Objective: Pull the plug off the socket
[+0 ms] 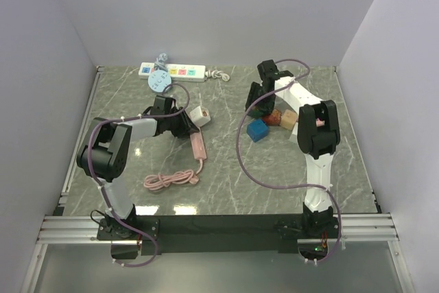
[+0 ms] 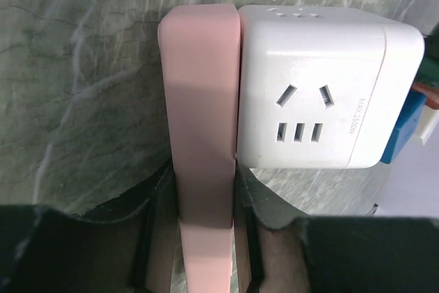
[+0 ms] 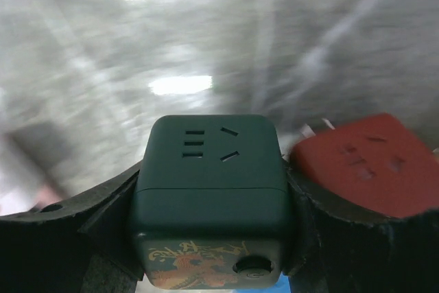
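The socket (image 1: pixel 185 71), a long white strip with pastel panels, lies at the back of the table. A round pale blue socket lies in front of its left part. Both arms are away from it. My left gripper (image 1: pixel 192 132) (image 2: pixel 204 190) is shut on a flat pink bar (image 2: pixel 202 114) with a pink cord (image 1: pixel 170 180). The bar lies flush against a white cube socket (image 2: pixel 322 87) (image 1: pixel 200 114). My right gripper (image 1: pixel 257 104) (image 3: pixel 214 190) is shut on a dark green cube socket (image 3: pixel 209 169).
A red cube (image 3: pixel 370 162) (image 1: pixel 276 116) touches the right gripper's finger. A blue cube (image 1: pixel 257 130) and a tan cube (image 1: pixel 289 119) lie close by. The strip's bundled white cord (image 1: pixel 218 74) lies at its right end. White walls stand around the table.
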You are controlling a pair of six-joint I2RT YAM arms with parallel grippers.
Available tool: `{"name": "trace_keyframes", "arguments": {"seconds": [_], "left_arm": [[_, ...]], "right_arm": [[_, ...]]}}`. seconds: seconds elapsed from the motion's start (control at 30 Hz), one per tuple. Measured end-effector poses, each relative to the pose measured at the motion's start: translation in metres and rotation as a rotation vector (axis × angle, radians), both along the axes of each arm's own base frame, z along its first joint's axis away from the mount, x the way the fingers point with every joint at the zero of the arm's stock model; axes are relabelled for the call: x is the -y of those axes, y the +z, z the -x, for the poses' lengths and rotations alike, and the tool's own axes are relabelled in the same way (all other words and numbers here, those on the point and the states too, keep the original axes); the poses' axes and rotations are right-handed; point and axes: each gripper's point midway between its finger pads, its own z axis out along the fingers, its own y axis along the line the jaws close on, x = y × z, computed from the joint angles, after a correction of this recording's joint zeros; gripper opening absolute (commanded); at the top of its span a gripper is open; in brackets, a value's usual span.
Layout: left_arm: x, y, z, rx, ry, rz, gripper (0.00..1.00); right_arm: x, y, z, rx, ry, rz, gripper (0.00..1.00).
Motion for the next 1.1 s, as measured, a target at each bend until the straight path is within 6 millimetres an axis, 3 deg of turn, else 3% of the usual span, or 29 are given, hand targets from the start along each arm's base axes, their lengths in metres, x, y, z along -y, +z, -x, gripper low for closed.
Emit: {"name": "trace_keyframes", "arguments": {"seconds": [0.2, 0.33, 0.37, 0.47, 0.7, 0.8, 0.9, 1.0, 1.1], "left_arm": [[-0.001, 0.000, 0.005, -0.005, -0.022, -0.027, 0.00], [0.001, 0.000, 0.007, -0.001, -0.039, -0.033, 0.00], [0.002, 0.000, 0.008, -0.001, -0.043, -0.035, 0.00], [0.005, 0.000, 0.012, -0.002, -0.058, -0.040, 0.00], [0.009, 0.000, 0.016, -0.004, -0.087, -0.051, 0.00], [0.010, 0.000, 0.017, -0.005, -0.092, -0.053, 0.00], [0.010, 0.000, 0.017, -0.005, -0.093, -0.053, 0.00], [0.011, 0.000, 0.018, -0.005, -0.094, -0.053, 0.00], [0.011, 0.000, 0.018, -0.006, -0.095, -0.053, 0.00]], "right_arm": [[0.023, -0.021, 0.009, -0.055, -0.056, 0.099, 0.62], [0.032, -0.025, 0.020, -0.065, -0.076, 0.134, 0.92], [0.034, -0.023, 0.027, -0.070, -0.079, 0.143, 0.93], [0.040, -0.009, 0.044, -0.062, -0.081, 0.169, 0.95], [0.039, 0.069, 0.040, 0.148, -0.118, 0.162, 0.96], [0.014, 0.098, 0.041, 0.255, -0.061, 0.073, 0.96], [-0.030, 0.112, 0.045, 0.299, 0.050, -0.051, 0.97], [-0.078, 0.104, 0.051, 0.277, 0.175, -0.164, 0.97], [-0.119, 0.080, 0.058, 0.219, 0.273, -0.256, 0.98]]}}
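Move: The green plug, held by the right fingers, goes to a clear spot about 3 cm right, 1 cm back and 3 cm below the hand. The red-brown plug is roughly 6 cm right, 3 cm back; the blue one about 7 cm straight back; the tan one some 9 cm right, 4 cm back. The white plug is about 17 cm left, 3 cm back of the right hand, and 4 cm ahead, 2 cm right of the left hand, level with it. The green plug is lowered and carried right about 3 cm beside the red-brown plug. The right fingers open wide and let go, drawing back, then the hand rises steeply some 14 cm before swinging about 16 cm left towards the white plug, sinking slightly near the end. The left fingers keep pinching the pink strip and draw it about 2 cm back and slightly right. ##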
